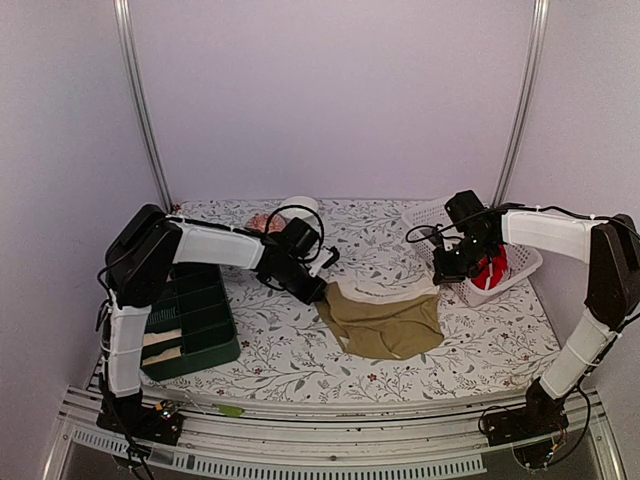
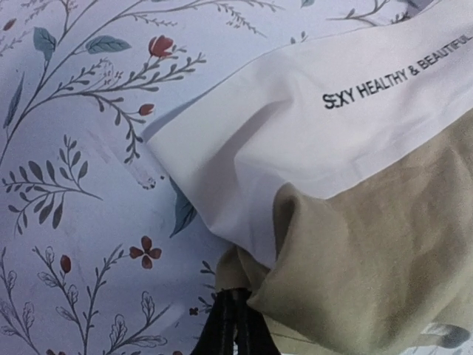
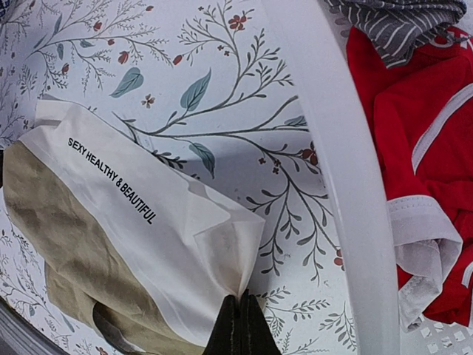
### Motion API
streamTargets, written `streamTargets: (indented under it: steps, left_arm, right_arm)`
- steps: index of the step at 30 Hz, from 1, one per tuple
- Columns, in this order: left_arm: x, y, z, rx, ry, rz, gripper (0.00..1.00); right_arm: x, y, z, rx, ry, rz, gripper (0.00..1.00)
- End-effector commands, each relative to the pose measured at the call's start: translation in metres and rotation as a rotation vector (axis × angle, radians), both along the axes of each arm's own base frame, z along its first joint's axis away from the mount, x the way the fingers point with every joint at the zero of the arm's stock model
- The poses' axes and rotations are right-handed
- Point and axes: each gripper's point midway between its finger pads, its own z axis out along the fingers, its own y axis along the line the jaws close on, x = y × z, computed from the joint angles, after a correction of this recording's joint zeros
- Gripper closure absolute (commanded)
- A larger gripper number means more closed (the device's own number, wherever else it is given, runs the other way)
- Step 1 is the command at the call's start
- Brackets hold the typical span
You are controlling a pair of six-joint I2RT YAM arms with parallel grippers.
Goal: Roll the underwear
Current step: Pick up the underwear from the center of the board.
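Observation:
Khaki-tan underwear point(image 1: 385, 322) with a white printed waistband point(image 2: 295, 140) lies spread on the floral tabletop, a little right of centre. My left gripper point(image 1: 322, 292) is at its left corner, shut on a fold of the khaki cloth point(image 2: 235, 294). At the right end of the waistband point(image 3: 185, 222), my right gripper point(image 3: 240, 299) is shut, pinching that white corner. More underwear lies in a white basket point(image 1: 522, 262): a bright red piece point(image 3: 399, 111) and a grey striped one point(image 3: 403, 22).
A dark green compartment box point(image 1: 195, 320) stands at the near left of the table. A white roll point(image 1: 300, 206) and a pinkish cloth point(image 1: 264, 222) lie at the back. The basket rim point(image 3: 340, 163) runs close beside my right gripper.

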Motion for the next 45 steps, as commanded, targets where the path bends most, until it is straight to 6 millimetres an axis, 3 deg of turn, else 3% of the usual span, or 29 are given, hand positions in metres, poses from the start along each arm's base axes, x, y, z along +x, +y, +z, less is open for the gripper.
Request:
streamTargets:
  steps: [1,8,14,16,17,18,20,24,28,35,39,40,45]
  left_arm:
    - [-0.045,0.015,-0.025,0.169,0.084,-0.133,1.00]
    - [-0.127,0.055,0.017,0.176,0.194,-0.225,1.00]
    - [-0.200,0.063,0.027,0.170,0.324,-0.353,1.00]
    - [-0.206,0.064,0.032,0.146,0.342,-0.350,1.00]
    - [-0.202,0.063,0.037,0.127,0.333,-0.331,0.99]
    - [-0.194,0.060,0.044,0.089,0.325,-0.305,0.82]
    - [-0.169,0.054,0.063,-0.021,0.288,-0.231,0.69]
    - [-0.104,0.054,0.078,-0.112,0.170,-0.007,0.65]
    - [-0.069,0.045,0.069,-0.133,0.148,0.123,0.66]
    - [-0.046,0.031,0.039,-0.131,0.177,0.229,0.69]
    - [-0.044,0.024,0.028,-0.112,0.185,0.234,0.69]
    - [-0.046,0.022,0.014,-0.087,0.204,0.232,0.68]
    - [-0.050,0.008,0.001,-0.069,0.211,0.209,0.65]
  right_arm:
    - [0.009,0.006,0.005,0.021,-0.021,0.019,1.00]
    - [0.006,0.018,0.005,0.079,-0.012,0.063,1.00]
    - [-0.017,0.036,-0.016,0.119,0.070,0.149,1.00]
    - [-0.025,0.033,-0.025,0.098,0.096,0.166,1.00]
    - [-0.029,0.029,-0.030,0.075,0.110,0.165,1.00]
    - [-0.032,0.024,-0.034,0.052,0.120,0.165,1.00]
    - [-0.036,0.016,-0.040,0.009,0.130,0.158,1.00]
    - [-0.037,0.010,-0.040,-0.017,0.125,0.152,1.00]
    - [-0.031,0.016,-0.033,0.009,0.103,0.151,1.00]
    - [-0.028,0.020,-0.029,0.027,0.098,0.150,1.00]
    - [-0.028,0.021,-0.029,0.032,0.096,0.150,1.00]
    - [-0.028,0.021,-0.029,0.033,0.096,0.151,1.00]
    - [-0.027,0.023,-0.027,0.045,0.090,0.152,1.00]
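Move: Pinched in the left fingers is a brown fold at the left side of the underwear; the bare table patch for it lies about 19 cm back and 5 cm left. The waistband's left end is some 4 cm ahead and 2 cm right of this hand. The right hand holds the waistband's right end; from it the underwear's middle lies about 8 cm back, 12 cm left and 9 cm below, the basket's middle some 13 cm ahead, 9 cm right and 5 cm below. Dragging the pinched brown fold about 19 cm back and some 5 cm left, the left hand lets go there, rises and swings forward again about 14 cm. It sinks close to the table with fingers open around the waistband's left corner. The right hand keeps its pinch and eases about 4 cm down and back, slightly left. ##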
